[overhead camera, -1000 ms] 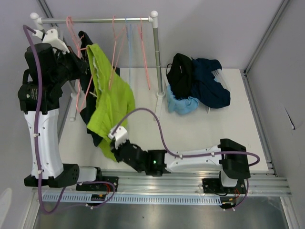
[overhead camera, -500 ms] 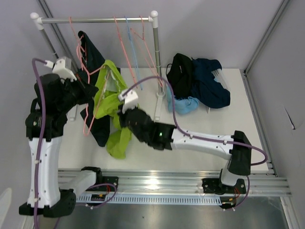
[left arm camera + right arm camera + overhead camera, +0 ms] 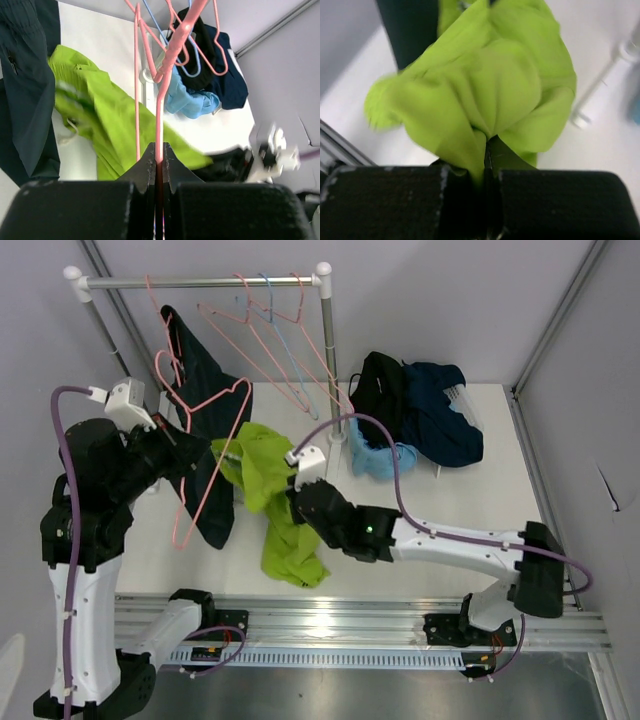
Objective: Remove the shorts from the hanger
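Note:
My left gripper (image 3: 159, 156) is shut on the wire of a bare pink hanger (image 3: 215, 405), held off the rail at the left (image 3: 188, 455). Lime green shorts (image 3: 275, 505) hang bunched from my right gripper (image 3: 292, 495), which is shut on a fold of the cloth (image 3: 487, 150); their lower end droops toward the table. Dark blue-green shorts (image 3: 200, 370) hang behind the pink hanger, and show at the left of the left wrist view (image 3: 25, 75). Black (image 3: 378, 390), navy (image 3: 440, 425) and light blue shorts (image 3: 380, 458) lie heaped at the right.
A white-jointed rack with a metal rail (image 3: 200, 282) and right post (image 3: 328, 360) stands at the back. Empty pink and blue hangers (image 3: 270, 340) hang tilted on it. The rack's foot (image 3: 335, 450) sits beside the pile. Walls close in on both sides.
The lime green shorts have come off the pink hanger and moved right with my right gripper. My left gripper has drawn the now bare hanger down and away from the rail. The other hangers swing.

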Robot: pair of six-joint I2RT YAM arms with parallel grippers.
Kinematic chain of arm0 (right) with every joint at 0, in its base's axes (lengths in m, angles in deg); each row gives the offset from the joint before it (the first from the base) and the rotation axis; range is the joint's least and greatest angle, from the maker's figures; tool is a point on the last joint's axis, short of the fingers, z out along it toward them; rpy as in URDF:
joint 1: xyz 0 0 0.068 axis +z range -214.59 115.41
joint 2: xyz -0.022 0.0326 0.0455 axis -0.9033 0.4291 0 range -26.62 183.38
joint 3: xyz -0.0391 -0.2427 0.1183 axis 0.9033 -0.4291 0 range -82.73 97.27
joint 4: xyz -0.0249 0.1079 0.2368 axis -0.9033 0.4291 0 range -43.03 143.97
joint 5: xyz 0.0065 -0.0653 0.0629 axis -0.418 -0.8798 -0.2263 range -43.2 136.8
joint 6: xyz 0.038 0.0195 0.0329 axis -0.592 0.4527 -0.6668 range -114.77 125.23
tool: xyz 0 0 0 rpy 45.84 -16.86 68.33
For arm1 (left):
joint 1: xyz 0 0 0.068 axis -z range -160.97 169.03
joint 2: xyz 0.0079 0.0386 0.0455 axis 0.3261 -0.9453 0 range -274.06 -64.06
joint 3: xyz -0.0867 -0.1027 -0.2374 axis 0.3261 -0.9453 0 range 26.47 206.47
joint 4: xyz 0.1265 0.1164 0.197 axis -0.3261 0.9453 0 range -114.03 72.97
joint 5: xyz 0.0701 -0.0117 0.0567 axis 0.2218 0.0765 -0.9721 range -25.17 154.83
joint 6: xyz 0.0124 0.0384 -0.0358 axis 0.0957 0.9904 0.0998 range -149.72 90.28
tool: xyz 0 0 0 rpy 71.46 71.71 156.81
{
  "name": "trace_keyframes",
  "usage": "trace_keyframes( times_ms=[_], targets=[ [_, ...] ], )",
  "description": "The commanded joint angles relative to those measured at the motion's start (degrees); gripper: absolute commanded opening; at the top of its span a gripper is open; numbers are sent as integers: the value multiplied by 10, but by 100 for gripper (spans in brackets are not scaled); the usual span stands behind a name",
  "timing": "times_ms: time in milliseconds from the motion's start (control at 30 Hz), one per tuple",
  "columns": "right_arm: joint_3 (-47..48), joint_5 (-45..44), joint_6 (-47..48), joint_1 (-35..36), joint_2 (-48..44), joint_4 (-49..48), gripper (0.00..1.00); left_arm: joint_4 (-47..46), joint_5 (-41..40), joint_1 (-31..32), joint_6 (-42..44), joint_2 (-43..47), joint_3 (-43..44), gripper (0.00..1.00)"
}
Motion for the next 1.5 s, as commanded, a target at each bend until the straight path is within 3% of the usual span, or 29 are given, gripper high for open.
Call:
trace_keyframes(
  times_ms=[0,100,200,367,400,467,600,667,800,900,1000,1100,1267,1367,1467],
  targets=[
    [-53,-77,-48,36,-114,23,0,-36,-9,4,-3,-11,16,0],
    [-79,-149,-26,76,-187,52,0,-47,-68,4,19,-12,11,0],
    [-43,-184,42,44,-241,73,0,-70,-85,4,22,-2,-23,0],
    [89,-104,138,-142,-247,54,0,-114,-57,3,17,9,-74,0],
    [113,-81,145,-213,-236,54,0,-116,-61,3,19,14,-75,0],
    [190,-27,147,-304,-190,52,0,-119,-71,4,32,18,-90,0],
    [336,39,150,-397,-82,43,0,-132,-86,3,43,24,-114,0],
    [415,63,147,-420,-27,55,0,-145,-75,3,42,26,-132,0],
    [677,99,153,-451,146,70,0,-172,-65,3,41,23,-157,0],
    [759,112,164,-456,213,40,0,-181,-64,3,47,20,-168,0],
    [716,113,147,-467,227,-18,0,-180,-77,3,59,17,-175,0],
    [591,105,109,-481,205,-61,0,-183,-99,4,67,11,-173,0],
    [281,49,76,-493,136,-149,0,-194,-100,3,64,-19,-141,0],
    [144,25,36,-516,105,-179,0,-197,-93,3,59,-43,-109,0],
    [77,21,-6,-537,88,-176,0,-201,-97,3,57,-70,-72,0]
  ],
)
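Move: The right hand holds the lime-green shorts, already off their hanger; the clothes basket lies roughly 32 cm ahead of it, 30 cm to its right and 20 cm below. On its way stands the rack's right post foot, about 24 cm ahead, 11 cm right and 27 cm down. The left hand grips an empty pink hanger: the rack rail runs some 25 cm straight ahead and 18 cm higher, the dark shorts hang about 15 cm ahead, 3 cm left and 12 cm lower. Still pinching the lime-green shorts, the right hand dips back a few centimetres, then sweeps right and up, on forward in a high arc some 35 cm above its start, and drops steeply over the basket, the wrist turning about 40 degrees clockwise, fingers staying shut. The left hand, keeping the empty hanger, eases about 8 cm forward and 6 cm down towards the dark shorts. ##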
